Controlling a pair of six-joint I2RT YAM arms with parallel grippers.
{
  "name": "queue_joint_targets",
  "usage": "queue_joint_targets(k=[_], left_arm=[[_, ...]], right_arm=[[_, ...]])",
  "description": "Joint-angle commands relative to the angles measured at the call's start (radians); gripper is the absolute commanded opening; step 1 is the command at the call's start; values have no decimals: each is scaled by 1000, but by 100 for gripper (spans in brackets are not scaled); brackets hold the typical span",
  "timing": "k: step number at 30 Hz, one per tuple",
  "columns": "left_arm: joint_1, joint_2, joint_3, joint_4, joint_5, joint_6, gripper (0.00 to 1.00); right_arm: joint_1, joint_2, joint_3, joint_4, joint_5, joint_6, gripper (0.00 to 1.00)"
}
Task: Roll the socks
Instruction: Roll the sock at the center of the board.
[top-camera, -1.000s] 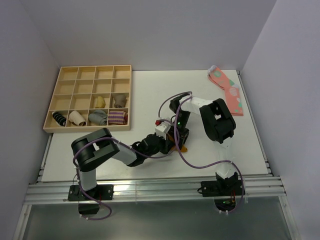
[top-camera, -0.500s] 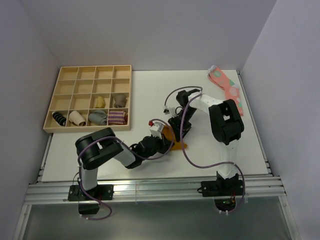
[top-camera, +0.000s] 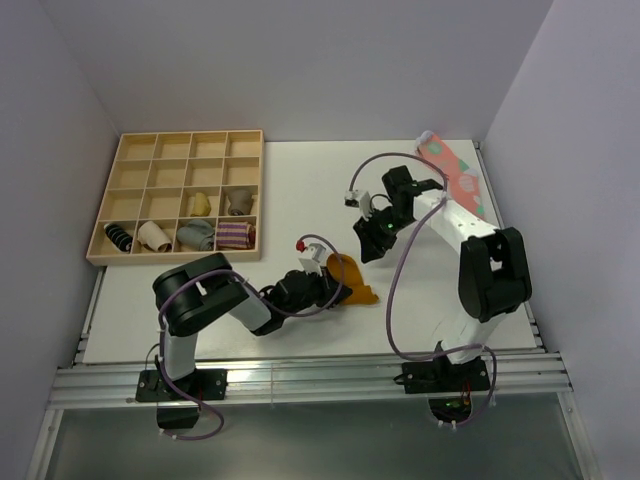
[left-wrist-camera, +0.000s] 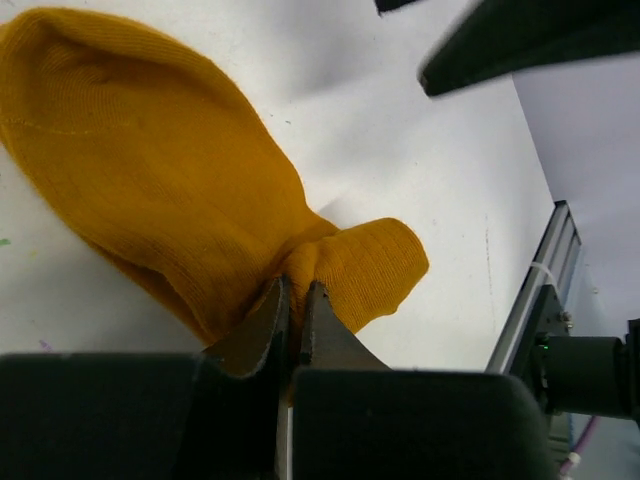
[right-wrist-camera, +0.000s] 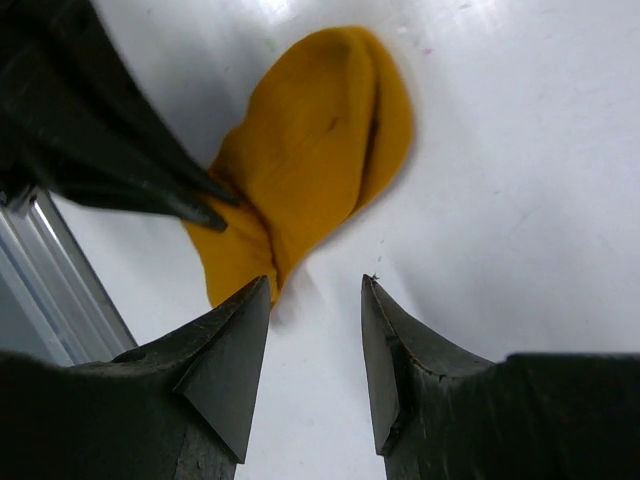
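Observation:
The mustard-orange sock (top-camera: 351, 279) lies flat on the white table near the middle front. No brown cuff shows in any view. My left gripper (top-camera: 333, 287) reaches in low from the left and is shut on a pinched fold near the sock's narrow end. In the left wrist view the two fingertips (left-wrist-camera: 272, 300) squeeze the sock (left-wrist-camera: 160, 180), gripper midpoint (left-wrist-camera: 296, 287). My right gripper (top-camera: 366, 243) is open and empty, raised behind and to the right of the sock. In the right wrist view the sock (right-wrist-camera: 320, 140) lies beyond the open gripper (right-wrist-camera: 316, 282).
A wooden compartment tray (top-camera: 180, 140) stands at the back left, with sock bundles in its front rows. A pink sock with pale spots (top-camera: 455, 180) lies at the back right by the wall. The metal rail (top-camera: 300, 378) runs along the table's front edge.
My right gripper has pulled off the sock, moving up and back to the right, and its arm has swung right. The sock is now uncovered. My left gripper still holds it.

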Motion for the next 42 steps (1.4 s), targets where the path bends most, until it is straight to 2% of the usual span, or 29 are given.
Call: queue_joint_targets(k=[1,8,14,23,35,42], left_arm=[[13,58,-54,-216,91,-59,0],[47,58,-22,-323,146,-130,0],[102,82,-22,-335,240,-199,0],[130,114,33,-417,318,-206,0],[182,191,44,-359,436,-263,0],[211,203,64,-400,476,-260,0]], right_arm=[[4,-75,-54,23,-45,-148,49],[17,-181,-140,7,-77,-242,50],[88,-261,-260,67,-19,-268,50],[211,-340,-404,172,91,-276,50],[286,-305,-455,250,170,-314,50],[307,-259,-464,265,194,-336,50]])
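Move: The mustard sock's short stub, poking out to the right of the left fingers that already pinch the sock, lies about 9 cm back from the right hand, hardly to either side, and 7 cm below. The sock's wide flap is some 4 cm back, 3 cm left and 7 cm below that hand. From the left hand the stub is about 3 cm right and 1 cm back, the flap 4 cm ahead, straight out. Right hand, open, comes back about 9 cm, then down, to the stub; left, still pinching, rolls some 25 degrees. ##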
